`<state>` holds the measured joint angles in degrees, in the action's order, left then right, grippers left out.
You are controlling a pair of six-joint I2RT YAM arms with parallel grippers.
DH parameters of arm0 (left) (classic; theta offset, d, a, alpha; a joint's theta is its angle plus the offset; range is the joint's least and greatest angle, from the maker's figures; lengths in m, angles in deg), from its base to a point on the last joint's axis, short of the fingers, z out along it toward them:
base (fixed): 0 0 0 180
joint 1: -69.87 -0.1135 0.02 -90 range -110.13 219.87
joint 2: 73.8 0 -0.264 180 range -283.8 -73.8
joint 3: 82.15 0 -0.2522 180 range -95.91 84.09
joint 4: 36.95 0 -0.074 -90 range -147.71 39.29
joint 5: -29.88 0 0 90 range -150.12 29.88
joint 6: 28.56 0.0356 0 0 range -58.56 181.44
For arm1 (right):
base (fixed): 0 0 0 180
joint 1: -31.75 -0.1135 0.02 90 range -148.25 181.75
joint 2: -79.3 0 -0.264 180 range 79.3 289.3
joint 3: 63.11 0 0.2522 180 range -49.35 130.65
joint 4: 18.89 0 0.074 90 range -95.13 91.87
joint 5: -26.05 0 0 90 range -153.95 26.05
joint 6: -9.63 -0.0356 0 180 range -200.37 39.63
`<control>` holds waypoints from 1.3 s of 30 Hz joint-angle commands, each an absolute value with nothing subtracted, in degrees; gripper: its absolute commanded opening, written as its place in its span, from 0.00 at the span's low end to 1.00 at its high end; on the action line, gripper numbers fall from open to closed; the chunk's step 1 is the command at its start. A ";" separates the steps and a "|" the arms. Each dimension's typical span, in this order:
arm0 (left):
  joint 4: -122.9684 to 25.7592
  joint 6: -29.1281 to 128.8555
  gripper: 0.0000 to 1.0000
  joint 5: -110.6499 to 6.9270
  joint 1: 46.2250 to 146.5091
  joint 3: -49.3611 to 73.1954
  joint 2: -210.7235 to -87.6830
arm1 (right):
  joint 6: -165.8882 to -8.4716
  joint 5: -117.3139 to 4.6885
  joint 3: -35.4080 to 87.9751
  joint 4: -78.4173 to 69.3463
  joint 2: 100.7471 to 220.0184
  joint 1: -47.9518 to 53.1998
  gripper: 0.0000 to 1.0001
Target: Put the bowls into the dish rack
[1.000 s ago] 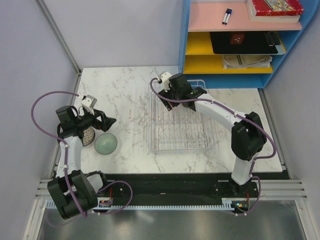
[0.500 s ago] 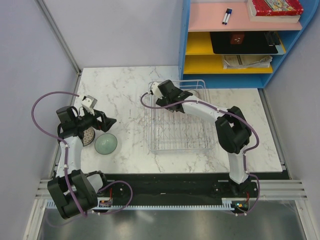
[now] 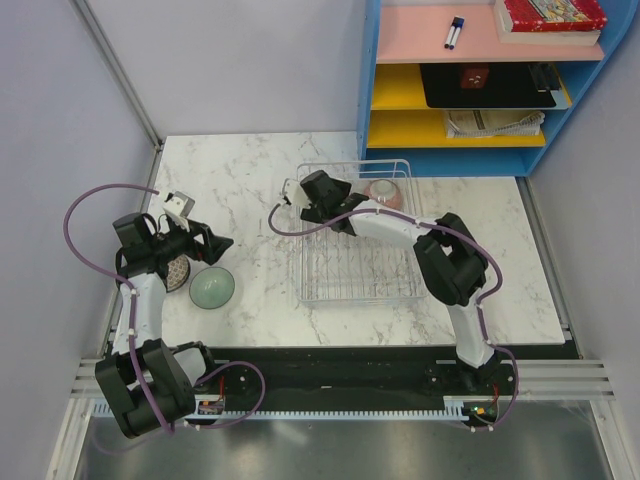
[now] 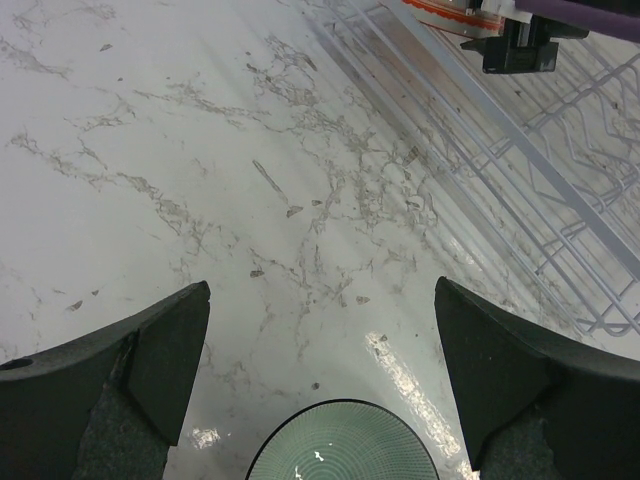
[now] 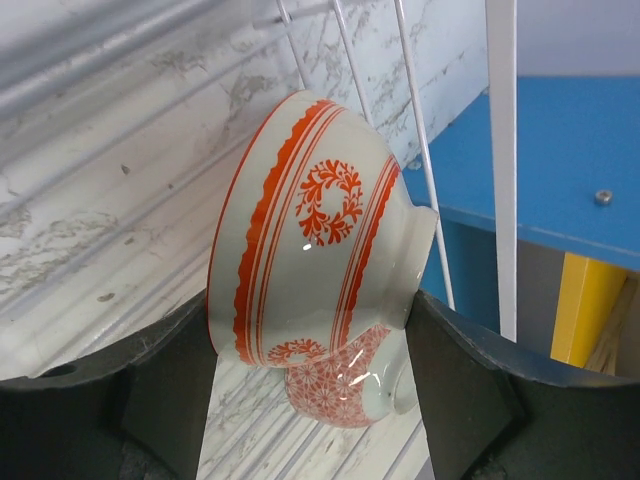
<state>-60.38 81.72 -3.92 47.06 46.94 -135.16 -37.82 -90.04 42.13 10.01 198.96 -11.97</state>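
Observation:
The dish rack [image 3: 360, 262] stands mid-table. A red flower-patterned bowl rests on edge at its back; from above it shows as a pinkish shape [image 3: 384, 193]. My right gripper [image 3: 338, 200] holds a white bowl with red bands at the rack's back left. A pale green bowl [image 3: 212, 288] sits on the table at the left, also in the left wrist view [image 4: 345, 445]. My left gripper [image 3: 215, 243] is open and empty just above it [image 4: 322, 290]. A brown patterned bowl [image 3: 178, 270] lies partly under the left arm.
A blue shelf unit [image 3: 470, 80] stands behind the rack, close to its back edge. The rack's wire side [image 4: 520, 170] shows at the right of the left wrist view. Grey walls close in the left side.
My right gripper has moved down and to the left across the rack, carrying the white bowl. The left arm has not moved.

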 commanded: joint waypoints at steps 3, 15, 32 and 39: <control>-58.53 83.68 1.00 -1.59 46.67 47.17 -135.23 | -32.21 -90.15 41.97 4.01 199.45 -13.60 0.00; -58.44 83.94 1.00 -1.32 46.75 47.26 -135.23 | -25.26 -93.75 39.77 -0.65 202.52 -14.13 0.13; -58.53 83.68 1.00 -1.15 46.66 47.17 -135.23 | -26.58 -94.37 38.10 1.37 200.59 -14.13 0.98; -58.53 83.68 1.00 -1.15 46.66 47.09 -135.41 | -30.09 -92.26 41.52 5.23 200.15 -14.04 0.98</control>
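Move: The orange-rimmed bowl is already pinched by the right hand; its place in the dish rack lies some 4 cm below that hand, about 1 cm ahead and 1 cm left. The pink bowl already racked stands about 10 cm to the hand's right, level with it fore and aft and 3 cm lower; the rack's left rail runs roughly 8 cm to its left. From the left hand, that place is around 15 cm ahead, 27 cm right and 10 cm lower. The orange-rimmed bowl, still gripped between rim and foot, is eased about 1.5 cm left and then lowered into the rack beside the pink bowl, the right wrist rolling its left side down some 10 degrees. As the hand sinks on to about 2.5 cm in all, drifting back right, the fingers open wide, let go of the bowl and stay around it. ##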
